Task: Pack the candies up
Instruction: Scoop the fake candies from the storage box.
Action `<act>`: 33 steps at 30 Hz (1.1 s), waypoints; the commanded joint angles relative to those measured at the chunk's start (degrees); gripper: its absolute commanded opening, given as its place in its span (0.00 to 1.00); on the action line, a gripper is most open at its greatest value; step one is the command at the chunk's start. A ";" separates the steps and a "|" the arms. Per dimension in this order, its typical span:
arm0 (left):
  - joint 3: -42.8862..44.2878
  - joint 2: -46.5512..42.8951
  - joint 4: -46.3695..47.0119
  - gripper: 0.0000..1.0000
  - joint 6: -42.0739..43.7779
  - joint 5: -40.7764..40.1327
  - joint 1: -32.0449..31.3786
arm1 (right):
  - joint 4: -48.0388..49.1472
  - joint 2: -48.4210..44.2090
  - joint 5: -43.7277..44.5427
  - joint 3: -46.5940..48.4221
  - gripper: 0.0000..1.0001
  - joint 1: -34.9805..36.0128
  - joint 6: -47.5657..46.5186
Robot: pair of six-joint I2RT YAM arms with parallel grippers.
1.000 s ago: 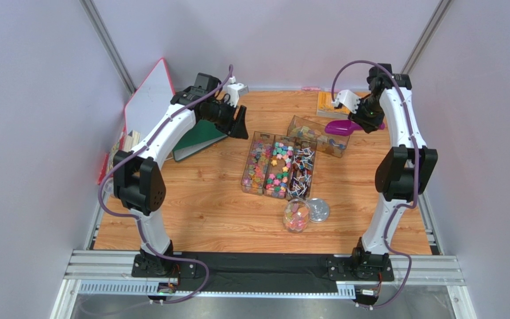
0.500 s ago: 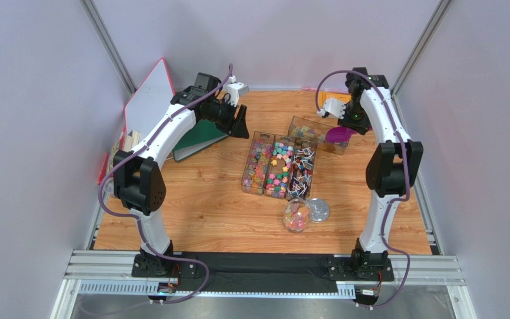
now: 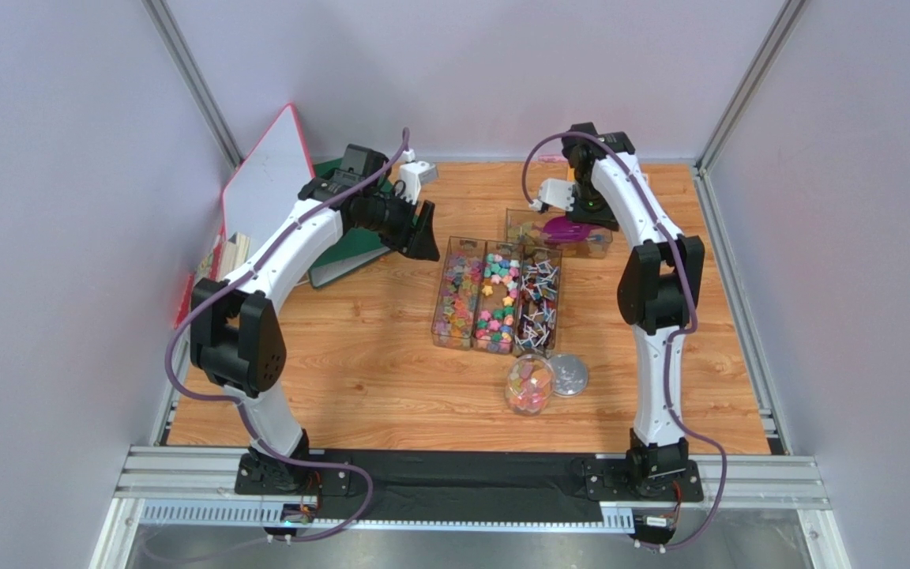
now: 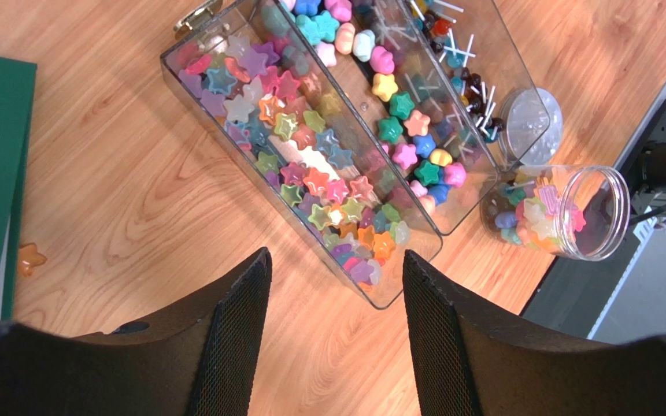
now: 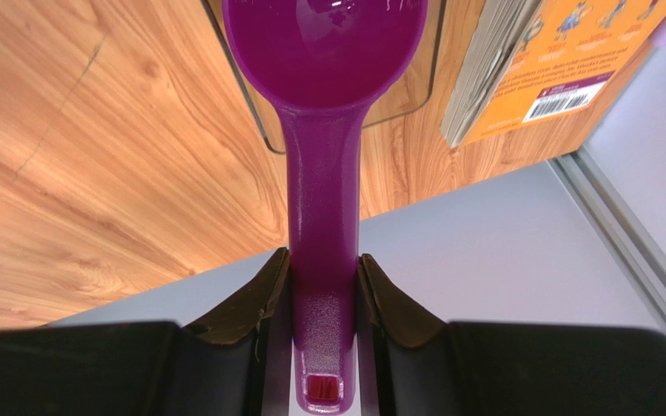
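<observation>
The candies (image 3: 497,299) fill three clear trays side by side mid-table: stars (image 4: 303,163), mixed stars and blobs (image 4: 397,104), and stick sweets (image 4: 449,52). More candies lie in a clear jar (image 3: 529,385) standing upright. One orange star (image 4: 28,257) lies loose by the green folder. My left gripper (image 4: 336,260) hovers open and holds nothing, left of the trays (image 3: 422,231). My right gripper (image 5: 323,260) is shut on the handle of the purple scoop (image 5: 323,130), whose bowl is over the back tray (image 3: 567,228).
A fourth clear tray (image 3: 531,225) stands behind the three. The jar's lid (image 3: 568,375) lies beside the jar. A green folder (image 3: 347,251) and a red-edged board (image 3: 268,178) sit at back left. An orange book (image 5: 554,69) lies by the back wall.
My right arm has swung left with the scoop, from right of the back tray to over it. My left gripper has shifted slightly toward the front of the table.
</observation>
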 commanded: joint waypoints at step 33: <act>6.37 2.63 -3.11 0.64 4.34 -4.19 3.05 | -6.30 12.12 -7.46 9.49 0.00 3.91 -18.91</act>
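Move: The right hand already grips the purple scoop by its handle, with the bowl reaching left to the side tray of candies; the tray's middle lies about 13 cm left, 2 cm ahead and 8 cm below this hand. The three-compartment storage box sits some 25 cm left and 11 cm back, the orange book roughly 11 cm ahead and 2 cm left. From the left hand that side tray is about 26 cm right, 8 cm ahead and 13 cm down. The scoop's bowl bears on the side tray from inside and shoves it leftward as the right hand travels about 6 cm forward and 4 cm left, sinking some 3 cm and swinging the handle about 25 degrees counter-clockwise, grip kept. The empty, open left hand shifts 2–3 cm left and some 2 cm forward, away from the storage box. ##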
